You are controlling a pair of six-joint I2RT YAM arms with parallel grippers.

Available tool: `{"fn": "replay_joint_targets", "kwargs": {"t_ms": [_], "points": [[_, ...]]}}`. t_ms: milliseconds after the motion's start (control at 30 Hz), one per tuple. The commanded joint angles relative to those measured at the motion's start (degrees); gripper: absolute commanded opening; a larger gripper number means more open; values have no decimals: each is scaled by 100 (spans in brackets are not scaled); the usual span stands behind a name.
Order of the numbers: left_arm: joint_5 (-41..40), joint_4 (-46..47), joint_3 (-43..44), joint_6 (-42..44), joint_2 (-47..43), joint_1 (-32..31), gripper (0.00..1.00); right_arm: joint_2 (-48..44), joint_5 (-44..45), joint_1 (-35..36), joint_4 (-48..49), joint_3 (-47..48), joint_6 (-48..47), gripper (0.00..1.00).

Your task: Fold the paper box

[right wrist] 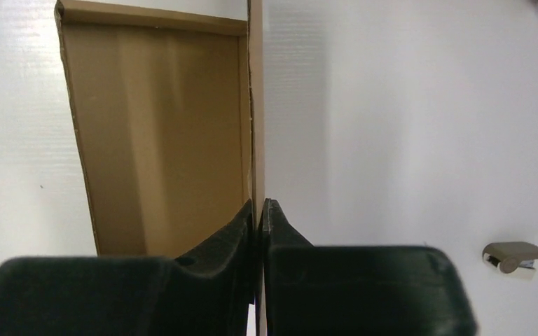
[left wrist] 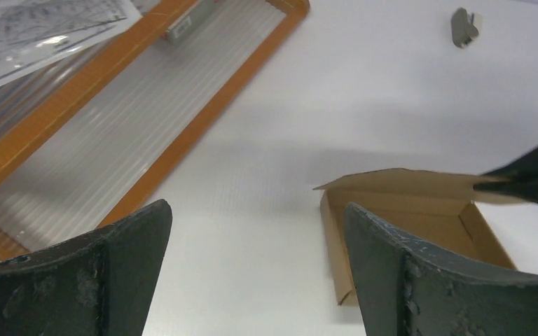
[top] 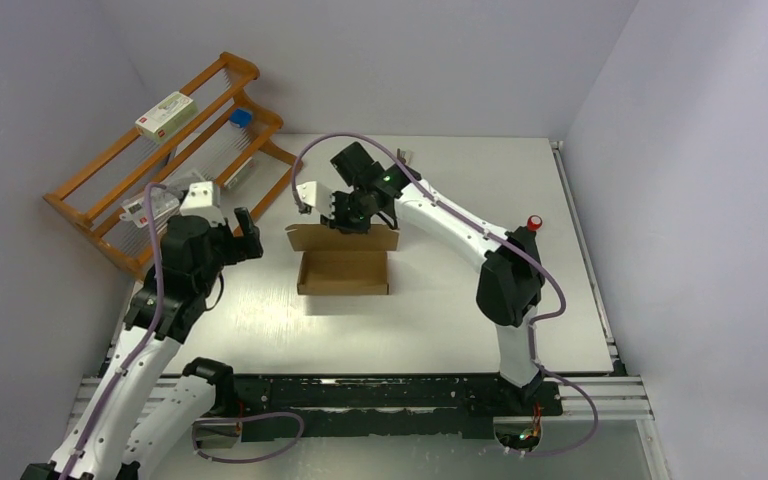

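The paper box [top: 344, 271] is a shallow brown cardboard tray in the middle of the table, its lid flap [top: 344, 238] standing up at the far side. My right gripper [top: 353, 222] is shut on that flap from above; in the right wrist view the flap's thin edge [right wrist: 256, 105] runs between the closed fingertips [right wrist: 260, 210], with the tray's inside [right wrist: 157, 133] to the left. My left gripper [top: 242, 232] hangs open to the left of the box, apart from it. In the left wrist view the box [left wrist: 406, 210] lies beyond the right finger [left wrist: 392, 266].
A wooden rack [top: 175, 150] stands at the back left with a small white carton [top: 166, 114] on it and plastic-wrapped items lower down. A small grey clip [top: 404, 155] lies on the table behind the box, seen as the clip [right wrist: 511, 255] in the right wrist view.
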Motion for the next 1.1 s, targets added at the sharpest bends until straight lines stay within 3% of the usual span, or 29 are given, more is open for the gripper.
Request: {"fn": "replay_joint_targets", "kwargs": {"t_ms": [0,167,400,467,500,733,900,1067], "points": [[760,335,-94,436,97,58,96,93,-386,-47,-365,153,-340,14],[1227,445,-124,692,215,58,97,-442,-226,-64,192,-260,-7,45],[1797,651,-201,1195,258,58,97,-1696,548,-253,1418,-1383,1517,66],[1938,822,-303,1431,223,54,97,-2101,835,-357,1709,-1805,1958,93],[2019,907,-354,1536,221,50,97,-2328,1021,-363,1853,-2064,2159,97],[2021,552,82,2083,777,-88,95,-3779,1364,-501,2669,-3785,2539,100],[2164,270,602,2706,1151,-98,93,-4001,367,-1242,2764,-4006,2316,100],[2419,194,852,3321,1433,-96,91,-4046,-205,-1511,3284,-4582,1954,98]]}}
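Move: The lid of the paper box stands up on the tray's far side, already pinched at its upper edge by the right fingers near its middle; its centre is about 4 cm straight below that hand. The tray's middle is some 7 cm back and 13 cm below, and the stapler about 25 cm ahead, 15 cm right, 15 cm down. From the left hand, the lid lies roughly 5 cm ahead, 22 cm right and 13 cm down. The lid is let go: the right fingers open wide and come free of its upper edge, then the hand lifts some 7 cm and swings about 14 cm to the right, turning about 30 degrees clockwise. Meanwhile the open left hand comes about 6 cm right and finally 3 cm forward towards the lid, yawing some 30 degrees clockwise and rolling left side up, touching nothing. ##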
